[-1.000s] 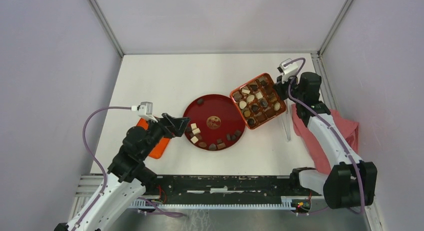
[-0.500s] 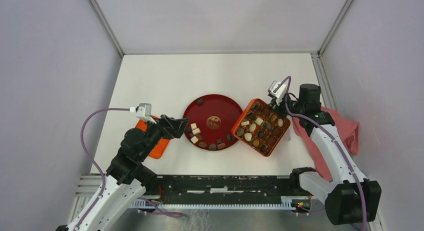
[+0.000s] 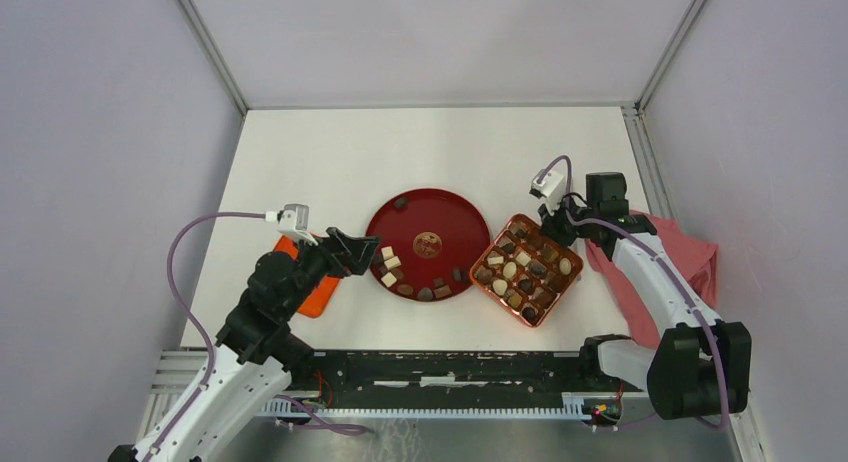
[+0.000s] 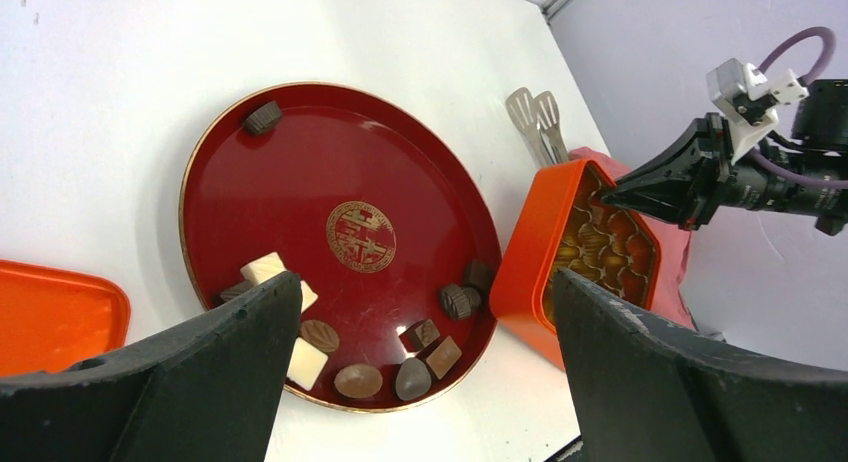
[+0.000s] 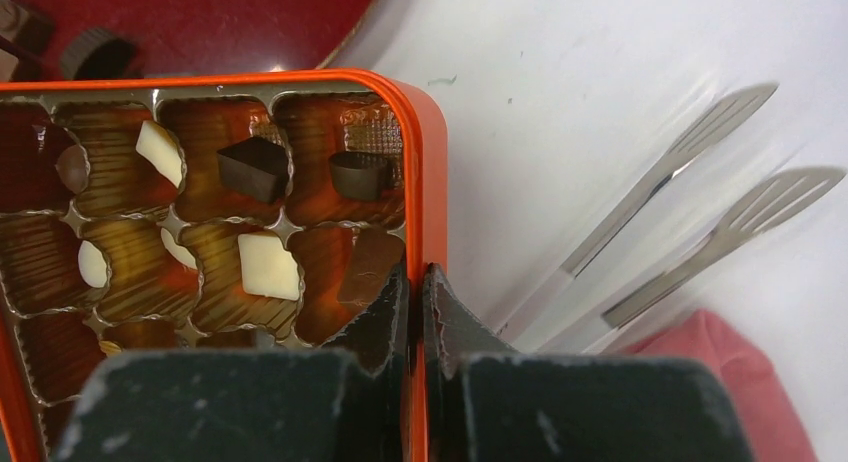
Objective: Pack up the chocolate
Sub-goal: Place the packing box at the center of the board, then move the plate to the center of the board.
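Several chocolates (image 3: 390,265) lie on the left and near part of a red plate (image 3: 420,212), and show in the left wrist view (image 4: 360,380). More chocolates (image 5: 268,265) sit in the compartments of an orange box (image 3: 494,246), which is held tilted above the table, right of the plate. My right gripper (image 3: 556,230) is shut on the box's far right rim (image 5: 425,162), one finger inside and one outside (image 5: 415,272). My left gripper (image 3: 372,250) is open and empty, over the plate's left edge (image 4: 422,282).
Metal tongs (image 5: 680,152) lie on the table just right of the box. A pink cloth (image 3: 690,262) lies at the right edge. An orange lid (image 3: 318,292) lies under my left arm, left of the plate.
My right gripper has brought the orange box nearer, turning it, to hold it beside the plate's right edge. My left gripper has barely moved.
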Motion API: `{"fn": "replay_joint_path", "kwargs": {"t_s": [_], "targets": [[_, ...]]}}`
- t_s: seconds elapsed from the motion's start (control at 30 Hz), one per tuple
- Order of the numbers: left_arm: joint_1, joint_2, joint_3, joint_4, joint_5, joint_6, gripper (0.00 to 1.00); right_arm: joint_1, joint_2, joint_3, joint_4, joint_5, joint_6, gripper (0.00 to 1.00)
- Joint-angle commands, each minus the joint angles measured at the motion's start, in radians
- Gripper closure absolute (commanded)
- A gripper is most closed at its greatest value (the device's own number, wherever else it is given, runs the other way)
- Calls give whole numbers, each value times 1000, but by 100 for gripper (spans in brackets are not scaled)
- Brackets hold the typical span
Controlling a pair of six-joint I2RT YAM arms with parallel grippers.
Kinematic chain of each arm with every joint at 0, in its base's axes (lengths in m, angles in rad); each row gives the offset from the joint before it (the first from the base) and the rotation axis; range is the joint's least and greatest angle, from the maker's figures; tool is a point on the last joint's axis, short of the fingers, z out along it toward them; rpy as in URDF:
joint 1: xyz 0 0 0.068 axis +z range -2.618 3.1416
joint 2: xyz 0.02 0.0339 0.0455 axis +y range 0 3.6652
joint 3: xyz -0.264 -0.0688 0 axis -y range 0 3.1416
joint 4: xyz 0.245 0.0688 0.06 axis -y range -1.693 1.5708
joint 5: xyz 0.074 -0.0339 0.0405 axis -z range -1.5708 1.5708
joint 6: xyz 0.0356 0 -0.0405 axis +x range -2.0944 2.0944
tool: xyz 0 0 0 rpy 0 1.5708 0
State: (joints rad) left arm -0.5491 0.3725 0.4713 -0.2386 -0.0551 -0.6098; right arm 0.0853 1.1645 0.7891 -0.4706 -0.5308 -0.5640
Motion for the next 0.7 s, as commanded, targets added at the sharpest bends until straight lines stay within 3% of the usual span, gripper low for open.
{"fn": "replay_joint_path", "kwargs": {"t_s": [0.0, 0.13, 0.37, 0.67], "targets": [[4, 41, 43, -15, -30, -19, 1, -11, -27, 15, -34, 32, 17, 100], [4, 67, 68, -33, -26, -18, 1, -51, -53, 27, -115, 22, -89, 100], [5, 82, 80, -40, -13, -34, 1, -55, 47, 30, -247, 37, -218, 100], [4, 239, 143, -105, -71, -31, 1, 8, 242, 104, -123, 78, -87, 100]]}}
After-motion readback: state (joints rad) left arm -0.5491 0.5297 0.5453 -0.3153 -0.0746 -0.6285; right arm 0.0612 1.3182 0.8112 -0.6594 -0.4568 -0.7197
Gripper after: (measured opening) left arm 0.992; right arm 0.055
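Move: The filled packing box is already pinched by its rim in the right hand, its middle some 6 cm back, 5 cm left and 3 cm below that hand. Below it, the patch of bare board it is lowered towards lies about 10 cm back, 2 cm left and 12 cm down. At about that same depth, the red tray sits some 28 cm left and 1 cm back, the tongs about 5 cm right and 2 cm ahead. From the left hand, the box is level, about 32 cm right and 13 cm below. The packing box, still pinched by its far right edge in the shut right fingers, is carried right and back away from the red tray, then mainly down towards the bare board, about 5 cm lower in all, with a small swing forward and left at the end. The right wrist tips down some 15 degrees. The empty left hand, open, sinks about 2 cm and tips slightly down. ##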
